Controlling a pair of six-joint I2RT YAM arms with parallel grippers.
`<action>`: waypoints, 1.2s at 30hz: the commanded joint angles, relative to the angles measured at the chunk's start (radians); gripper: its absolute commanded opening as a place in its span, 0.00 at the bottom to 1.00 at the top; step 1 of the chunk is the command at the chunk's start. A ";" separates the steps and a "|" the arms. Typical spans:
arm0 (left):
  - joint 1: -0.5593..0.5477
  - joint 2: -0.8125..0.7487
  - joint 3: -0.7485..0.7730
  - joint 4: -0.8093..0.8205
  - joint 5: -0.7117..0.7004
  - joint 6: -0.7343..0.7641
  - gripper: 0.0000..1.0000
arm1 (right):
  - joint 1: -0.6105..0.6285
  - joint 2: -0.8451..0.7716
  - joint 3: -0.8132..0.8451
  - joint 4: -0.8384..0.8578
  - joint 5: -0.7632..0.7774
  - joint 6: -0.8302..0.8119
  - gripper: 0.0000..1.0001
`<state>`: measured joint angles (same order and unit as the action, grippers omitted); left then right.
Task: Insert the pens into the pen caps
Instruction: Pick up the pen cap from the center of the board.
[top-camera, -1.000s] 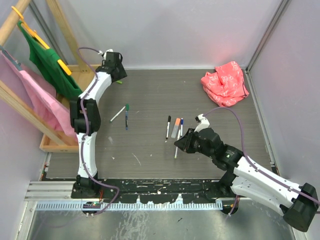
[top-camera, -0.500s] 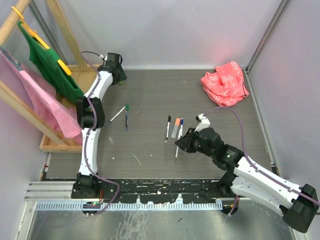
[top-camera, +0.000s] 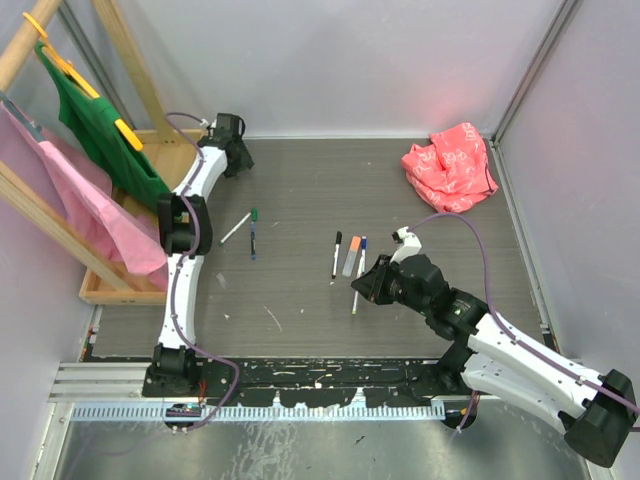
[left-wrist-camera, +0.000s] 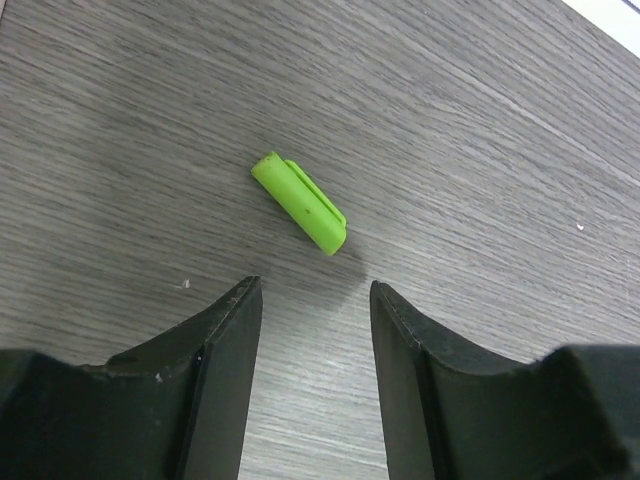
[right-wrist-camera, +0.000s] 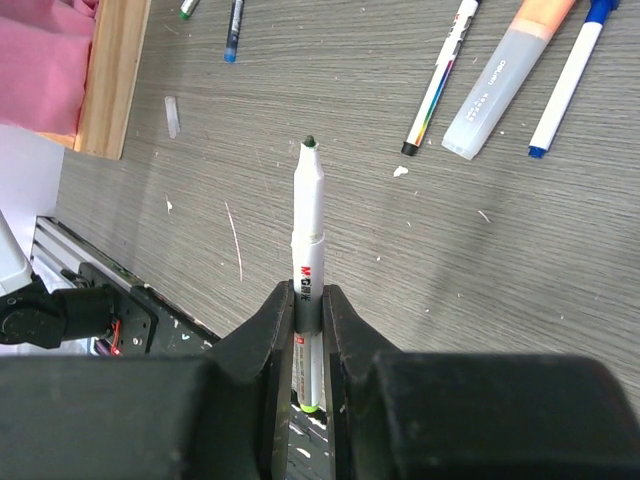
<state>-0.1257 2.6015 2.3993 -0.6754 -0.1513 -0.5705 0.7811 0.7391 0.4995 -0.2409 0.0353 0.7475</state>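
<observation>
A bright green pen cap (left-wrist-camera: 298, 202) lies on its side on the grey table, just ahead of my left gripper (left-wrist-camera: 312, 285). That gripper is open and low over the table at the back left (top-camera: 229, 147), with nothing between its fingers (left-wrist-camera: 225, 340). My right gripper (right-wrist-camera: 309, 295) is shut on a white pen (right-wrist-camera: 310, 215) with a green end, its dark tip pointing away from the jaws. This grip sits at centre right (top-camera: 363, 286) in the top view. Loose pens lie nearby: a black-capped one (top-camera: 336, 255), an orange-and-grey highlighter (top-camera: 351, 256) and a blue one (top-camera: 361, 254). Two more pens (top-camera: 252, 230) lie left of centre.
A wooden rack (top-camera: 120, 285) with green and pink garments stands along the left side. A crumpled red bag (top-camera: 452, 165) lies at the back right. Grey walls close the table at the back and on the right.
The left arm has straightened and its elbow has swung right, bringing its gripper down over the back-left of the table. The right arm holds still with the pen.
</observation>
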 joint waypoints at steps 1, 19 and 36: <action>0.006 0.004 0.065 0.005 -0.002 -0.022 0.48 | -0.010 -0.012 0.019 0.032 -0.002 -0.023 0.00; 0.014 0.060 0.158 -0.034 -0.056 -0.057 0.45 | -0.030 -0.026 0.015 0.016 -0.009 -0.040 0.00; 0.035 0.093 0.215 -0.105 -0.020 -0.082 0.28 | -0.041 -0.035 0.011 0.009 -0.021 -0.053 0.00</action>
<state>-0.0959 2.7041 2.5752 -0.7551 -0.1749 -0.6472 0.7483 0.7235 0.4992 -0.2626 0.0238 0.7094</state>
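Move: The green pen cap lies about 4 cm ahead of the left hand, 1 cm to its left and 2 cm below. The wooden stand's edge is some 11 cm left of the cap and level with it. The white pen lies about 22 cm nearer than the cap and 2 cm to its right; the green-ended pen is 24 cm nearer and 8 cm to its right. From the right hand, the cap is roughly 45 cm ahead, 41 cm left and 13 cm below. The green cap's near end is met by the left hand's fingertips, which work left about 2 cm and forward some 1.5 cm, rising slightly and then dipping about 1 cm as the hand turns a little counter-clockwise. Late in the reach the fingers narrow from half open to about a quarter, the right fingertip coming against the cap's near end. ##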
